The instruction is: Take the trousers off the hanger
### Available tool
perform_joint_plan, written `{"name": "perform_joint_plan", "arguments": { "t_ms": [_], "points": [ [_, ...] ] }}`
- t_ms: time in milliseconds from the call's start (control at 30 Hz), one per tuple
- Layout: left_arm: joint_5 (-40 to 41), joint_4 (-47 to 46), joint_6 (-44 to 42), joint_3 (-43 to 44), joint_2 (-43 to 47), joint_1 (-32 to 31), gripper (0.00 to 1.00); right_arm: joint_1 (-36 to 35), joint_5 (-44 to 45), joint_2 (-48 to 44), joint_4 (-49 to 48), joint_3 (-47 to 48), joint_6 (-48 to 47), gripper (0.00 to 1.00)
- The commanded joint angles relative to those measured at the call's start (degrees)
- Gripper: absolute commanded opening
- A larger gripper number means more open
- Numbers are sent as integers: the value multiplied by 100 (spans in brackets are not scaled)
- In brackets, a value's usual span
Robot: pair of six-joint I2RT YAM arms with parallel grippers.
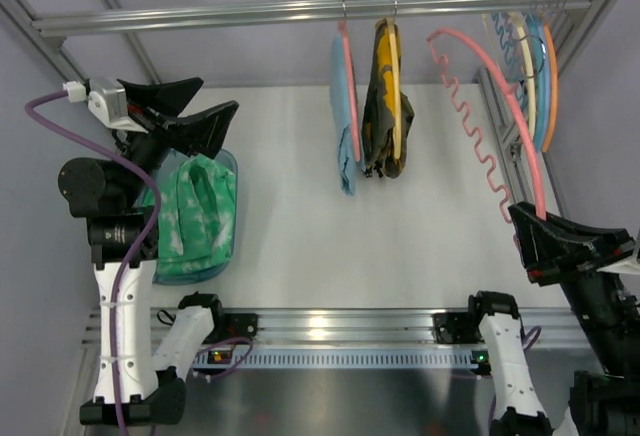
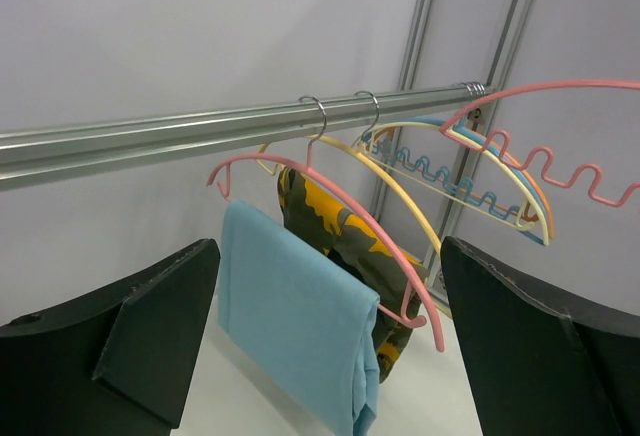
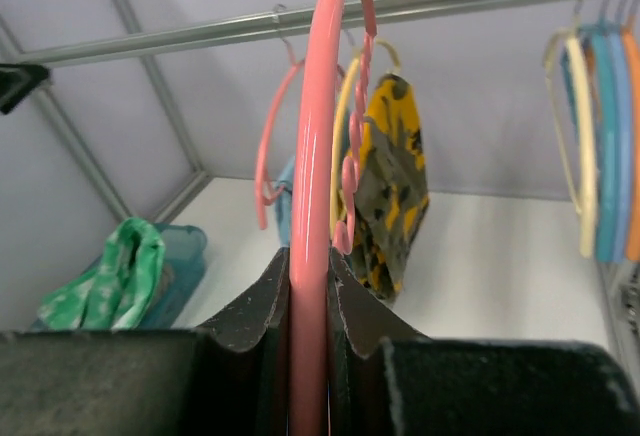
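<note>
The green mottled trousers (image 1: 200, 211) lie bunched in a teal basket (image 1: 226, 162) at the left; they also show in the right wrist view (image 3: 110, 281). The salmon-pink hanger (image 1: 536, 188) with its wavy bar is bare and rises from my right gripper (image 1: 535, 231) towards the rail. That gripper (image 3: 310, 286) is shut on the hanger's arc (image 3: 312, 206). The hanger also shows at the right of the left wrist view (image 2: 560, 84). My left gripper (image 1: 200, 106) is open and empty above the basket's far end; in its own wrist view (image 2: 330, 346) it faces the rail.
A metal rail (image 1: 300, 8) crosses the back. On it hang a light blue garment (image 1: 343, 126) on a pink hanger and a yellow-and-black garment (image 1: 385, 106) on a cream one. Several empty hangers (image 1: 530, 56) hang at the rail's right end beside a frame post.
</note>
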State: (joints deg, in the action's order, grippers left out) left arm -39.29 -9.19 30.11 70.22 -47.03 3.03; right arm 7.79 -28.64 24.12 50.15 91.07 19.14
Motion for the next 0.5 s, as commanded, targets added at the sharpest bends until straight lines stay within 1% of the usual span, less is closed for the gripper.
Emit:
{"name": "perform_joint_plan", "arguments": {
  "t_ms": [0,33,100,167,267,367,400,433,467],
  "points": [
    [132,-355,-39,-122,141,5,98,223,736,171,460,34,-217,0],
    [132,-347,-110,-157,158,5,98,223,990,242,556,95,-322,0],
    [176,-355,-198,-271,264,5,98,232,1176,627,793,226,-471,0],
    [220,-303,-251,-359,360,5,98,223,1431,1190,882,464,-543,0],
    [211,-250,-356,-412,492,5,98,126,1388,1981,821,982,-770,0],
    [237,-40,-646,-438,642,5,98,117,1379,2728,724,1614,-1095,0],
    [272,22,-777,-439,677,5,98,117,1414,2947,924,2016,-1218,0],
    [290,144,-831,-447,729,5,98,109,1432,3419,1074,2238,-1280,0],
    [299,172,-875,-456,747,-4,98,117,1449,3650,1215,2466,-1307,0]
  ]
}}
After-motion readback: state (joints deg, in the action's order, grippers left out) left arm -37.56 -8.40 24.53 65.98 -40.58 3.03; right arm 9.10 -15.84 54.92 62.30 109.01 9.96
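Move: At the rail's right end, where the empty hangers are parked, is the spot for the empty pink hanger the right hand already holds: about 30 cm ahead of that hand, 8 cm to its right and some 10 cm above. The bodies of the parked hangers hang just under that spot, roughly level with the hand. The camouflage trousers hang about 28 cm ahead and 15 cm left, 5 cm lower. From the left hand the spot is some 12 cm ahead, 48 cm right and 6 cm up. Swinging forward about 15 cm and some 7 cm to the right, the right hand carries the pinched pink hanger towards the parked hangers at the rail's end, dipping slightly before coming back up. Its wrist tips down about 20 degrees and turns clockwise about 15, grip kept shut. The open, empty left hand eases back a couple of centimetres. ##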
